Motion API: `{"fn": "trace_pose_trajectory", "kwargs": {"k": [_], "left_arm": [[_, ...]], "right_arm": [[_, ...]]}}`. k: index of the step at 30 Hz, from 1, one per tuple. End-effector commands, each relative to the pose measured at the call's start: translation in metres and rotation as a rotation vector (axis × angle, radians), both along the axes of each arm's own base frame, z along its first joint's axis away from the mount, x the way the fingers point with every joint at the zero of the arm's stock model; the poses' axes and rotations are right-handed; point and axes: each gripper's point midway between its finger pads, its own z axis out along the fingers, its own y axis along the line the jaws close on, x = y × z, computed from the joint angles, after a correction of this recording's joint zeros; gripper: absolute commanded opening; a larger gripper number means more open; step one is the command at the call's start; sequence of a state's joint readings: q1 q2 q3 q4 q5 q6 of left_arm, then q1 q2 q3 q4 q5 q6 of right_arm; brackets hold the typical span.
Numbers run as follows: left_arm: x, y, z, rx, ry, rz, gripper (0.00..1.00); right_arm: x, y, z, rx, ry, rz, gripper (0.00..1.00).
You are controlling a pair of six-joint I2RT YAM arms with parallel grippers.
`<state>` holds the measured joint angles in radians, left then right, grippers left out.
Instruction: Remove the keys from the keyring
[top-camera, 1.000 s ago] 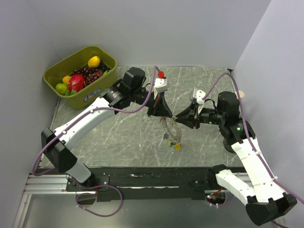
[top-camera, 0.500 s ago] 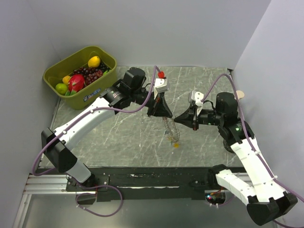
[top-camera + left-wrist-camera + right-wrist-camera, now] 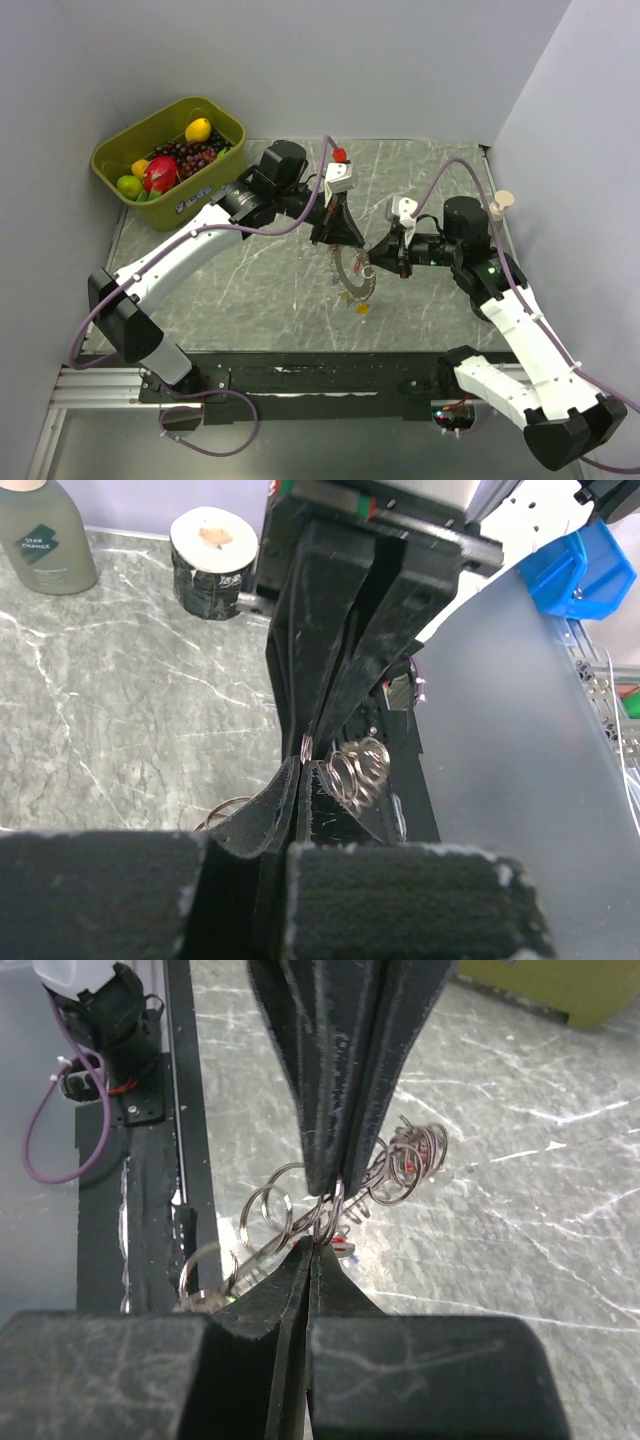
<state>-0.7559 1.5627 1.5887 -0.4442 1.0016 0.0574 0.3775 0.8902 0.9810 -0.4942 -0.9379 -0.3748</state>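
The keyring (image 3: 352, 274) is a string of linked silvery wire rings hanging between both grippers above the marble table. My left gripper (image 3: 345, 247) is shut on its upper end, reaching in nearly level from the left. My right gripper (image 3: 367, 262) comes in from the right and is shut on a ring just below the left tips. Tiny keys dangle underneath, a yellow one (image 3: 362, 309) lowest. In the left wrist view my left gripper (image 3: 303, 764) meets the right fingers (image 3: 340, 650), with rings (image 3: 358, 770) beside them. From the right wrist, my right gripper (image 3: 314, 1246) pinches a ring (image 3: 335, 1218); a red key (image 3: 344, 1244) peeks out.
A green bin (image 3: 225, 125) of toy fruit stands at the back left. A bottle (image 3: 46, 535), a tape roll (image 3: 209, 550) and a blue bin (image 3: 578, 566) show in the left wrist view. The black base rail (image 3: 300, 372) runs along the near edge.
My right gripper moved left to the left gripper's tips and went from partly open to shut on a ring. The hanging rings and keys swung slightly left.
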Motion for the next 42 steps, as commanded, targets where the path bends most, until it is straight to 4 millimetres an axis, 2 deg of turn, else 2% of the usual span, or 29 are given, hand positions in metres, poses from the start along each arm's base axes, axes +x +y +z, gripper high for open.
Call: {"fn": "trace_pose_trajectory", "kwargs": {"k": [1, 7, 13, 17, 18, 21, 24, 28, 30, 32, 33, 35, 36, 42], "left_arm": [[0.002, 0.001, 0.036, -0.094, -0.089, -0.013, 0.01], [0.013, 0.015, 0.035, -0.091, -0.118, 0.049, 0.01], [0.025, 0.026, 0.032, -0.081, -0.165, 0.112, 0.01], [0.031, 0.030, 0.025, -0.051, -0.211, 0.142, 0.01], [0.031, 0.032, 0.021, -0.037, -0.214, 0.148, 0.01], [0.034, 0.038, 0.012, -0.008, -0.251, 0.172, 0.01], [0.038, 0.043, -0.006, 0.053, -0.260, 0.187, 0.01], [0.038, 0.051, -0.025, 0.094, -0.251, 0.201, 0.01], [0.037, 0.054, -0.027, 0.082, -0.261, 0.214, 0.01], [0.039, 0.054, -0.028, 0.078, -0.263, 0.222, 0.01], [0.038, 0.055, -0.030, 0.079, -0.257, 0.218, 0.01], [0.039, 0.055, -0.032, 0.081, -0.244, 0.221, 0.01], [0.039, 0.055, -0.032, 0.076, -0.244, 0.220, 0.01], [0.038, 0.055, -0.027, 0.061, -0.241, 0.232, 0.01]], "right_arm": [[0.017, -0.002, 0.011, -0.013, -0.056, -0.077, 0.00], [0.045, -0.028, -0.002, -0.058, -0.068, -0.272, 0.00], [0.080, -0.053, -0.005, -0.102, -0.086, -0.462, 0.00], [0.105, -0.069, 0.000, -0.108, -0.097, -0.599, 0.00], [0.117, -0.075, -0.002, -0.129, -0.092, -0.657, 0.00], [0.134, -0.082, -0.008, -0.161, -0.070, -0.722, 0.00], [0.162, -0.092, -0.033, -0.247, -0.017, -0.798, 0.00], [0.197, -0.110, -0.049, -0.304, 0.034, -0.894, 0.00], [0.220, -0.121, -0.059, -0.336, 0.077, -0.938, 0.00], [0.233, -0.136, -0.077, -0.399, 0.145, -0.982, 0.00], [0.252, -0.138, -0.084, -0.422, 0.179, -0.994, 0.00], [0.266, -0.146, -0.099, -0.475, 0.235, -1.014, 0.00], [0.280, -0.149, -0.110, -0.506, 0.266, -1.019, 0.00], [0.321, -0.155, -0.149, -0.608, 0.343, -1.036, 0.00]]}}
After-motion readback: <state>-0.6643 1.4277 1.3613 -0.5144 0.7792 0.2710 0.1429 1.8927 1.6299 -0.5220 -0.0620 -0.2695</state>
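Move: The right hand already pinches the small ring of a red key tag. The open table far out on its right side lies about 34 cm ahead, 15 cm right and 23 cm below. The keyring hangs from the left fingers, its middle some 3 cm left, 1 cm back and 6 cm below the right hand; the soap bottle stands about 18 cm ahead and 33 cm right, 15 cm lower. From the left hand, that open spot is roughly 33 cm ahead, 16 cm right and 24 cm below. Fingers staying shut on the small ring, the right hand draws the red tag away from the keyring and sweeps it about 31 cm forward and 14 cm right, sinking nearly as far, mostly in the second half, while the wrist swings some 60 degrees clockwise until the fingers point forward and down at the far table. The left hand keeps its pinch on the keyring and carries it a little forward and left, then lowers it about 6 cm and stops. ##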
